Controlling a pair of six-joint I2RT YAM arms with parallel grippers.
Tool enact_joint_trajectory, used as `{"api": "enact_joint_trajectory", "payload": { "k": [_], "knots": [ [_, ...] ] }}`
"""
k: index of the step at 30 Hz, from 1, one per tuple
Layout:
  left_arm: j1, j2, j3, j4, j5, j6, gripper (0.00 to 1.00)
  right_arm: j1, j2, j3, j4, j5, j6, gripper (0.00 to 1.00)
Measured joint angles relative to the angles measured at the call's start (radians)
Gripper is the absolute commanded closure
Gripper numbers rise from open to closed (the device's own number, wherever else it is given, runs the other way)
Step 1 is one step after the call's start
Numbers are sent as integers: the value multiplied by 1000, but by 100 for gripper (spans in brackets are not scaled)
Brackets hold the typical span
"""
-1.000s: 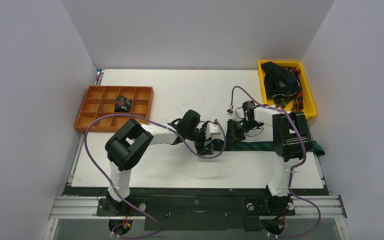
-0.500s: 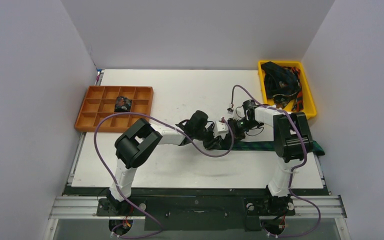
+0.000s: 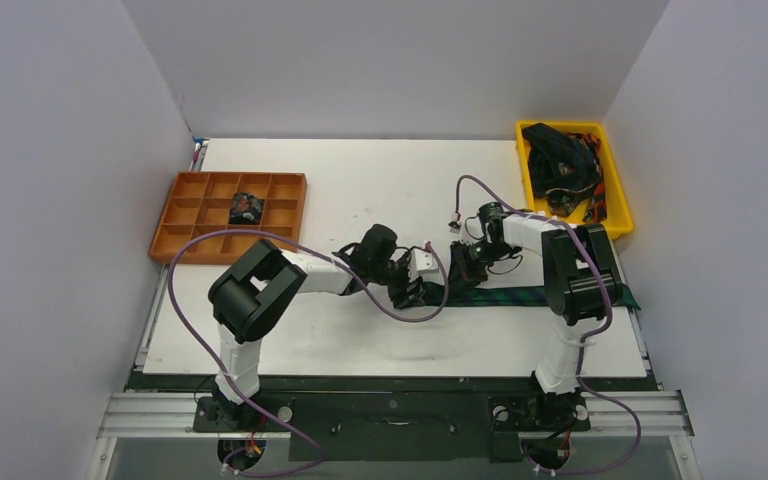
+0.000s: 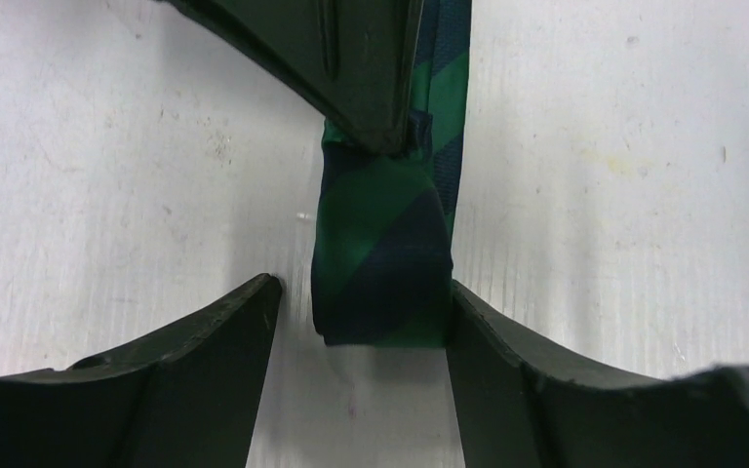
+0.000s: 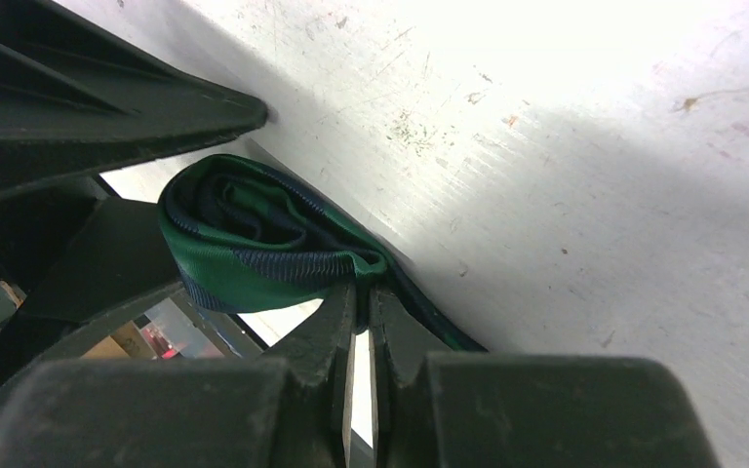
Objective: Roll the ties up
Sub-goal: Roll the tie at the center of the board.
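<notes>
A green and navy plaid tie (image 3: 540, 296) lies flat along the near right of the table. Its left end is wound into a small loose roll (image 4: 380, 263), (image 5: 254, 244). My right gripper (image 5: 361, 292), (image 3: 463, 268) is shut, pinching the fabric right at the roll. My left gripper (image 4: 361, 288), (image 3: 412, 286) is open around the roll: its right finger (image 4: 546, 380) touches the roll's side, and its left finger (image 4: 176, 370) stands a little apart. Another rolled tie (image 3: 246, 208) sits in a compartment of the orange tray (image 3: 185, 212).
A yellow bin (image 3: 617, 195) at the back right holds a heap of unrolled ties (image 3: 560, 160). Purple cables (image 3: 190, 275) loop from both arms over the middle of the table. White walls close in the left, back and right.
My left gripper reached right to the roll with narrowed jaws, then drew back left with jaws wider. The right gripper stayed shut on the tie and shifted slightly left.
</notes>
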Motion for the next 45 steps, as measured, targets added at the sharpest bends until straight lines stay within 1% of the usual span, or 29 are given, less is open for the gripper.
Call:
{"api": "enact_joint_trajectory", "payload": {
  "k": [3, 6, 8, 13, 18, 24, 27, 28, 32, 33, 35, 36, 37, 39, 41, 45],
  "knots": [
    [11, -15, -26, 10, 8, 3, 44, 1, 9, 11, -12, 1, 2, 100],
    [14, -15, -27, 14, 16, -1, 56, 3, 10, 12, -14, 2, 2, 100],
    [14, -15, -27, 15, 21, -10, 60, 6, 10, 12, -13, 4, 2, 100],
    [5, -15, -17, 8, 29, -56, 60, 19, 10, 12, -8, 4, 3, 100],
    [-29, -12, 45, 13, 31, -107, 60, 32, 10, 11, -2, 3, 10, 100],
    [-46, 45, 106, 44, 38, -143, 59, 31, 10, 4, 8, -3, 29, 100],
    [-45, 91, 116, 54, 42, -140, 64, 33, 6, 0, 17, -7, 31, 100],
    [-47, 106, 116, 57, 48, -138, 67, 33, 6, -2, 18, -8, 32, 100],
    [-47, 111, 115, 61, 63, -113, 74, 32, 3, -5, 23, -12, 28, 99],
    [-47, 111, 115, 59, 63, -105, 75, 32, 2, -6, 23, -12, 25, 98],
    [-48, 106, 112, 52, 62, -83, 76, 32, -3, -6, 21, -12, 16, 90],
    [-48, 103, 108, 50, 59, -72, 76, 25, -7, -6, 16, -12, 13, 83],
    [-48, 98, 105, 47, 53, -54, 76, 20, -10, -6, 13, -13, 8, 80],
    [-53, 86, 94, 40, 41, -17, 76, 6, -23, -6, 5, -18, 4, 68],
    [-55, 76, 86, 30, 31, 8, 76, -16, -52, -6, 2, -29, 10, 64],
    [-56, 69, 85, 12, 22, 39, 75, -21, -128, -6, 20, -67, 52, 63]
  ]
}}
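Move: The tie's rolled part sits between and just beyond the left gripper's open fingertips, about 2 cm to its right and at its height. From the right gripper, shut on the tie beside it, the roll is about 4 cm left and 1 cm lower. The flat strip's middle lies some 18 cm right of the right gripper, 1 cm back; the yellow bin is roughly 25 cm ahead and 25 cm right. Narrow the left fingers, hop them up about 3 cm, over 4 cm to the right, and back down astride the roll, then close them to pinch it, easing back left a little. Meanwhile keep the tie pinched in the right gripper as it creeps 1 cm left; last, open it and lift about 4.5 cm clear. ##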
